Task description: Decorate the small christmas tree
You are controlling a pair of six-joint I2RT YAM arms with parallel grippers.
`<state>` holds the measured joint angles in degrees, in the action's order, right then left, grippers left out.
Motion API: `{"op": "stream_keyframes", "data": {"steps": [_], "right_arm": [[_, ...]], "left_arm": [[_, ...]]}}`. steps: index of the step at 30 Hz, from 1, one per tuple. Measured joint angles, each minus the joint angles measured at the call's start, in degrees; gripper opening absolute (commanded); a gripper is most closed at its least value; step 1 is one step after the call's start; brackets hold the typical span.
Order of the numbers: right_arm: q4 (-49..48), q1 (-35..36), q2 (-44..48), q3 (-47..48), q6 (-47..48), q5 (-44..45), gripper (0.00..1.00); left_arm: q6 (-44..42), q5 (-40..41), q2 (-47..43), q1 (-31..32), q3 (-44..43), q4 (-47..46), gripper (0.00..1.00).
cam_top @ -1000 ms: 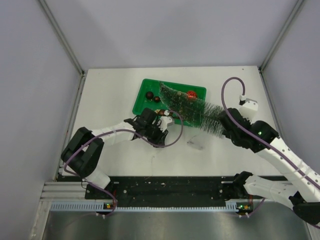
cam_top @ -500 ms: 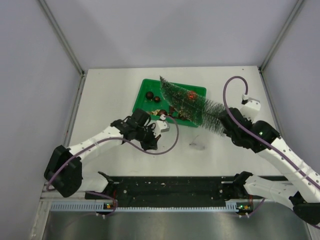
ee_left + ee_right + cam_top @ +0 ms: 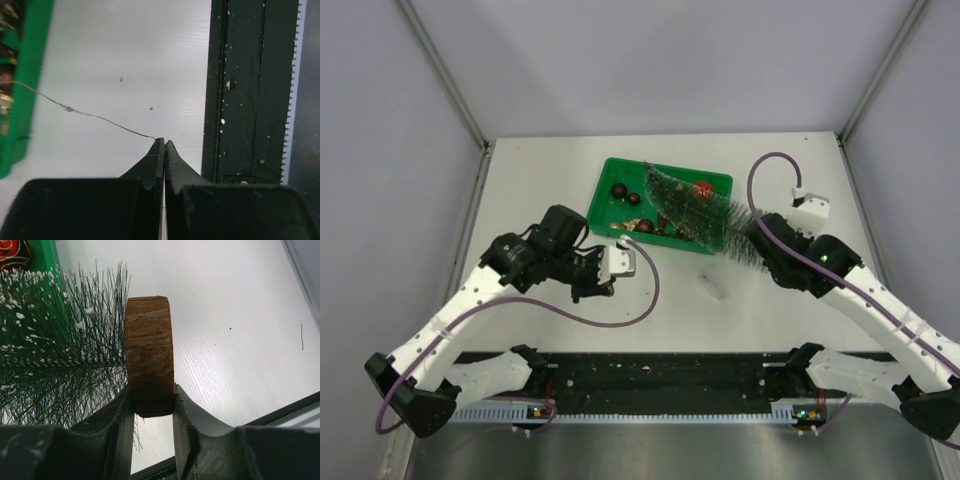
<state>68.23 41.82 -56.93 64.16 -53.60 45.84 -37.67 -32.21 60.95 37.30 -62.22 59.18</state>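
The small christmas tree [image 3: 695,208] lies tilted across the green tray [image 3: 610,168], its tip over the tray and its base to the right. My right gripper [image 3: 765,243] is shut on the tree's brown wooden base [image 3: 149,355], one finger on each flat face. My left gripper [image 3: 164,140] is shut on the end of a thin wire [image 3: 100,118] that carries a small bead and runs back to the tray [image 3: 27,75]. In the top view the left gripper [image 3: 605,275] hovers over the table just in front of the tray's near-left corner.
Dark red balls [image 3: 618,190] and a red ornament [image 3: 703,188] lie in the tray, with gold pieces [image 3: 645,227] at its near edge. A small clear item [image 3: 715,288] lies on the table. The black rail [image 3: 650,375] runs along the near edge.
My left gripper has closed and risen, moving slightly left, pulling the wire out with it. The right gripper has shifted the tree slightly.
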Motion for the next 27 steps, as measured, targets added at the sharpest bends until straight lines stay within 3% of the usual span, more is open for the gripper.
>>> {"op": "stream_keyframes", "data": {"steps": [5, 10, 20, 27], "right_arm": [[-0.5, 0.0, -2.5, -0.8, 1.6, 0.0, 0.0], [-2.6, 0.2, -3.8, -1.6, 4.4, -0.6, 0.0], [-8.6, 7.4, -4.0, -5.1, 9.6, -3.7, 0.0], [-14.9, 15.0, -1.8, -9.5, 14.0, -7.0, 0.0]], "left_arm": [[-8.4, -0.6, -0.3, 0.0, -18.0, 9.7, 0.0], [-12.5, -0.3, 0.2, 0.0, -29.3, 13.8, 0.0], [-13.5, 0.4, 7.5, 0.0, -42.9, 13.5, 0.0], [-14.1, 3.4, 10.1, 0.0, -47.2, 8.8, 0.0]]}}
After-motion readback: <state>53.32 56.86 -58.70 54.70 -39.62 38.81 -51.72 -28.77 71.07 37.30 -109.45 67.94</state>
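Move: The tree, still held by its trunk in the right hand, has its middle about 16 cm ahead of the left hand and 18 cm to its right, roughly level with it; from the right hand that is 9 cm ahead and 13 cm left. The left fingers are already shut on a thin wire. The green tray's middle is some 33 cm ahead of the left hand, 8 cm right and 18 cm below, with the red ball about 5 cm farther out and 12 cm right of it. The thin wire goes up in the left hand's closed fingers, about 23 cm almost straight up, then easing forward some 5 cm to above the tree, as the wrist tips its fingers forward by about 35 degrees. The tree is carried left by the right hand, which keeps its grip on the trunk, sinks a little and swings counter-clockwise, fastest towards the end. ##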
